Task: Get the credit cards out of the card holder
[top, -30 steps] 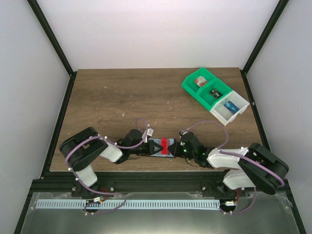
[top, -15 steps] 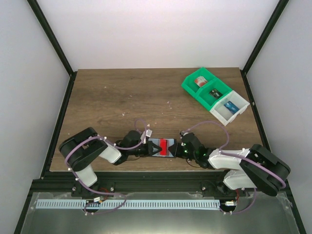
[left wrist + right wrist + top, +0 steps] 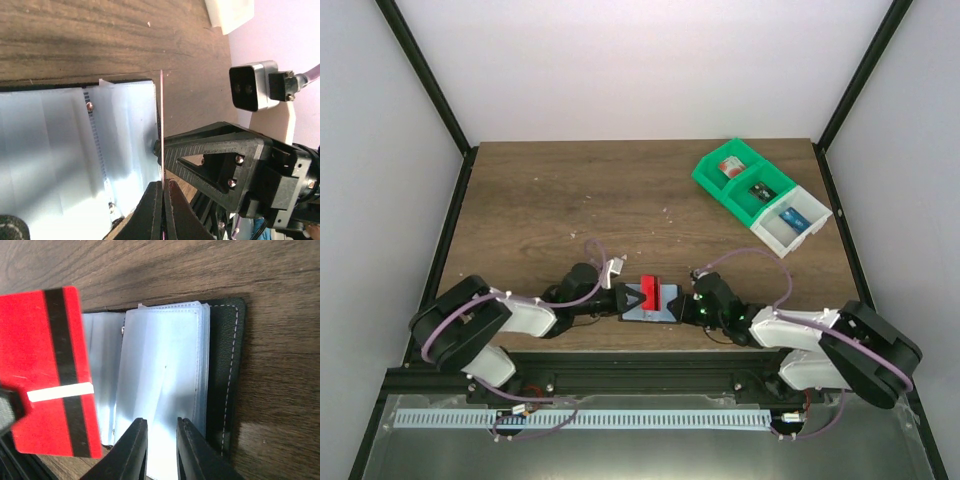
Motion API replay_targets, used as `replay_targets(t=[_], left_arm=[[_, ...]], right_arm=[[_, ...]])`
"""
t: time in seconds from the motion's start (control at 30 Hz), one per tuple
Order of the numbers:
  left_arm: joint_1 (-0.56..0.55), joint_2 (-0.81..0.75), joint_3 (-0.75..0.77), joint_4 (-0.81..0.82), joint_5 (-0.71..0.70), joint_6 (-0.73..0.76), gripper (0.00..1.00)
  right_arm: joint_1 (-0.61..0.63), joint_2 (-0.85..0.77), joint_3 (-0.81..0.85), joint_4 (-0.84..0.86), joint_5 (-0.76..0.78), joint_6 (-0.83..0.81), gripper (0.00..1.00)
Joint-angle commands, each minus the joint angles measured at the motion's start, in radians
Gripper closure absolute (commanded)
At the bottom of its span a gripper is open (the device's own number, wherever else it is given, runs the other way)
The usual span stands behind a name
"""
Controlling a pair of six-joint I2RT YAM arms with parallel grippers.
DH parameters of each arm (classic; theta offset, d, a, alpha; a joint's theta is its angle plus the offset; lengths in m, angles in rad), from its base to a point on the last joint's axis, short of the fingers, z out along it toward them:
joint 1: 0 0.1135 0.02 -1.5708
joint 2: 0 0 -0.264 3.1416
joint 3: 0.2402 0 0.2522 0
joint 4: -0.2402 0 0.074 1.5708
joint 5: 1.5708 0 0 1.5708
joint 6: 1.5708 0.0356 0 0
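Observation:
The card holder (image 3: 663, 313) lies open near the table's front edge, its clear sleeves (image 3: 165, 375) fanned inside a dark stitched cover (image 3: 226, 365). My left gripper (image 3: 632, 297) is shut on a red credit card (image 3: 649, 289) with a black stripe (image 3: 50, 370), held at a slant just above the holder's left side. In the left wrist view the card (image 3: 161, 125) shows as a thin line rising from the left gripper (image 3: 163, 189). My right gripper (image 3: 161, 434) rests on the sleeves at the holder's right side, jaws a narrow gap apart with nothing between them.
A green two-part bin (image 3: 740, 180) and a joined white bin (image 3: 792, 218) stand at the back right, each with a small item inside. The white bin's corner (image 3: 227, 15) shows in the left wrist view. Bare wooden table (image 3: 570, 200) spreads behind the arms.
The left gripper has lifted the red card a little higher over the holder. The left arm has pulled back to the left. The right gripper has stayed put.

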State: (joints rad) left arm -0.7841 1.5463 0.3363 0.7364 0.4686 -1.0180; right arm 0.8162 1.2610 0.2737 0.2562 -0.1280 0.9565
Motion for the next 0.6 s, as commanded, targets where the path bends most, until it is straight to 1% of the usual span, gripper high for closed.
replay_targets(t=[0.0,0.13,0.3,0.33,0.37,0.43,0.47,0.53,0.57], left_arm=[[0.013,-0.087,0.002,-0.122,-0.039,0.044,1.0],[0.021,-0.175,0.013,-0.221,-0.049,0.059,1.0],[0.047,-0.275,0.001,-0.246,-0.019,0.034,1.0],[0.06,-0.295,0.0,-0.255,-0.002,0.031,1.0],[0.078,-0.317,-0.002,-0.273,0.013,0.029,1.0],[0.114,-0.373,-0.007,-0.315,0.042,0.025,1.0],[0.131,-0.4,-0.011,-0.322,0.057,0.022,1.0],[0.159,-0.457,-0.013,-0.344,0.091,0.015,1.0],[0.171,-0.482,-0.01,-0.358,0.106,0.01,1.0]], right_arm=[[0.008,-0.056,0.012,-0.07,0.04,-0.059,0.8],[0.008,-0.142,0.045,-0.09,0.048,-0.181,0.8],[0.008,-0.322,0.073,-0.089,0.065,-0.368,0.8],[0.008,-0.363,0.061,-0.063,0.058,-0.434,0.8],[0.008,-0.406,0.041,-0.027,0.04,-0.466,0.79],[0.01,-0.493,-0.016,0.099,-0.028,-0.584,0.79],[0.008,-0.535,-0.041,0.134,-0.039,-0.625,0.79],[0.011,-0.595,-0.065,0.155,-0.03,-0.72,0.79],[0.011,-0.615,-0.063,0.147,-0.016,-0.761,0.77]])
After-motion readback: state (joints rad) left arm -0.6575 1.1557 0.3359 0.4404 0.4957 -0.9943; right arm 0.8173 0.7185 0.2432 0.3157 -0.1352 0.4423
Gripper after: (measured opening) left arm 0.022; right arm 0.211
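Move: The red card is already pinched in the left fingers, its middle about 2 cm to that hand's right and 1 cm forward, level with it. From the same hand the open card holder's middle lies some 2 cm to the right, 1 cm back and 5 cm below. From the right hand the card is about 5 cm left, 2 cm forward and 3 cm higher, and the holder's middle is 5 cm left, neither ahead nor back, 2 cm lower. Keeping its shut pinch on the edge of the red card, the left hand carries it up about 7 cm and also some 4 cm left, away from the open card holder, speeding up as it goes with hardly any turn of the wrist. The right hand starts slowly from just over the holder's right-hand pages, then sweeps almost straight up by some 16 cm, tipping its fingers up about 45 degrees from their downward slant while they stay slightly open and empty. ##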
